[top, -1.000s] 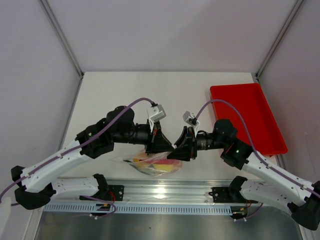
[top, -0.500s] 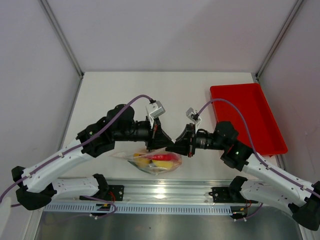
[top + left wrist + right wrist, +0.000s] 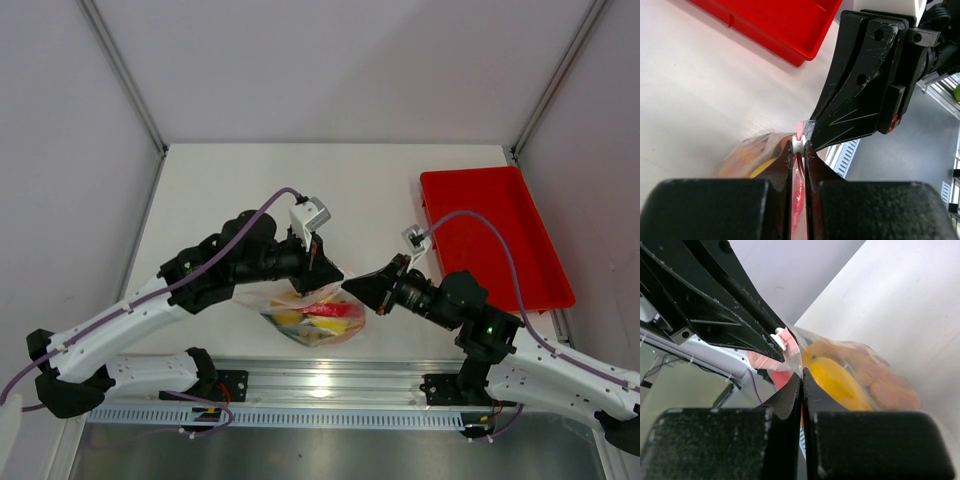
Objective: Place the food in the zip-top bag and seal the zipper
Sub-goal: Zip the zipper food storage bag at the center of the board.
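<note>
The zip-top bag (image 3: 315,318) lies near the table's front edge. It is clear plastic, and the food (image 3: 322,311) shows through as yellow and red pieces. My left gripper (image 3: 328,272) is shut on the pink-red zipper (image 3: 800,126) at its white slider (image 3: 798,145). My right gripper (image 3: 348,287) is shut on the bag's clear edge right beside the left fingertips. In the right wrist view a yellow food piece (image 3: 837,382) and orange pieces (image 3: 885,392) sit just behind my shut right gripper (image 3: 801,380). The slider (image 3: 778,340) shows under the left fingers (image 3: 740,315).
A red rectangular tray (image 3: 510,240) stands at the right of the table, and its corner (image 3: 790,30) shows in the left wrist view. The metal rail (image 3: 330,385) with both arm bases runs along the near edge.
My right gripper has shut on the bag's edge. The right arm has swung back toward the near right. The bag has shifted slightly right, and the left arm has also moved.
</note>
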`<state>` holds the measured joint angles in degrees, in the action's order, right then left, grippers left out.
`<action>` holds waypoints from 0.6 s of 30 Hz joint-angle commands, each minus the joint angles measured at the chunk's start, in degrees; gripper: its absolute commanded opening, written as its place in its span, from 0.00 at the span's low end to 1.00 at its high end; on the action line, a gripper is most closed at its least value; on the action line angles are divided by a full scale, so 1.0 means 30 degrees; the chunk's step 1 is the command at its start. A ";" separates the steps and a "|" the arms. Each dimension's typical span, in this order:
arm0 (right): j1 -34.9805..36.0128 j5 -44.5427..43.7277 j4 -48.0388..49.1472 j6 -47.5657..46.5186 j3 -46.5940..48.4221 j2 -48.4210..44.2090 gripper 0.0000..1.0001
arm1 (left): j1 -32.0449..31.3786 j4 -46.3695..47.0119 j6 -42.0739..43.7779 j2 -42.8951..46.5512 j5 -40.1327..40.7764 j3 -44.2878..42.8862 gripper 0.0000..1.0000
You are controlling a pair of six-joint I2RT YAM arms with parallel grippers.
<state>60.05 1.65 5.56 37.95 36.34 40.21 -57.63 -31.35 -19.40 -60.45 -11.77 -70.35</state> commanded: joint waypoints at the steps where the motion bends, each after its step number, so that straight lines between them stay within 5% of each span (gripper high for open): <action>1: 0.0109 -0.1664 0.1985 0.1118 -0.0160 -0.0366 0.00 | 0.0048 -0.0946 0.0577 0.0285 0.1023 0.0127 0.01; 6: 0.0110 -0.1285 0.2305 0.1441 -0.0395 -0.0307 0.00 | 0.0048 -0.0331 0.0753 0.0666 0.0149 0.0274 0.01; 12: -0.0241 0.3135 0.1142 -0.1689 0.1296 0.0160 0.00 | 0.0077 0.0080 0.0841 0.0491 -0.1759 0.0013 0.01; 16: -0.0914 0.6006 -0.2403 -0.4181 0.2913 0.1245 0.32 | 0.0253 0.0314 0.0695 0.0403 -0.2958 -0.0251 0.01; 18: -0.1675 0.7939 -0.2586 -0.4886 0.3092 0.1684 0.38 | 0.0312 0.0461 0.0636 0.0315 -0.3253 -0.0310 0.01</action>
<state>57.04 15.46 1.04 29.95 42.13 44.16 -57.30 -31.44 -17.96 -59.92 -17.67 -70.06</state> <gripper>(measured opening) 0.354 0.075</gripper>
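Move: The white zipper slider sits in the left fingers, about 2 cm to the left of the right hand's closed tips and perhaps 1 cm above them, with no clear offset ahead or back. The right fingers pinch clear bag film just beside it. The food in the bag hangs roughly 10 cm below the left hand and 3 cm to its left, level with it ahead and back. Back towards the robot by about 2 cm go both hands together, after a tiny forward nudge; the right also edges left and up towards the slider and swings some 10 degrees counter-clockwise. Late on the way back its fingers open about a third, letting go of the film, while the left keeps its pinch on the slider and turns slightly clockwise. ##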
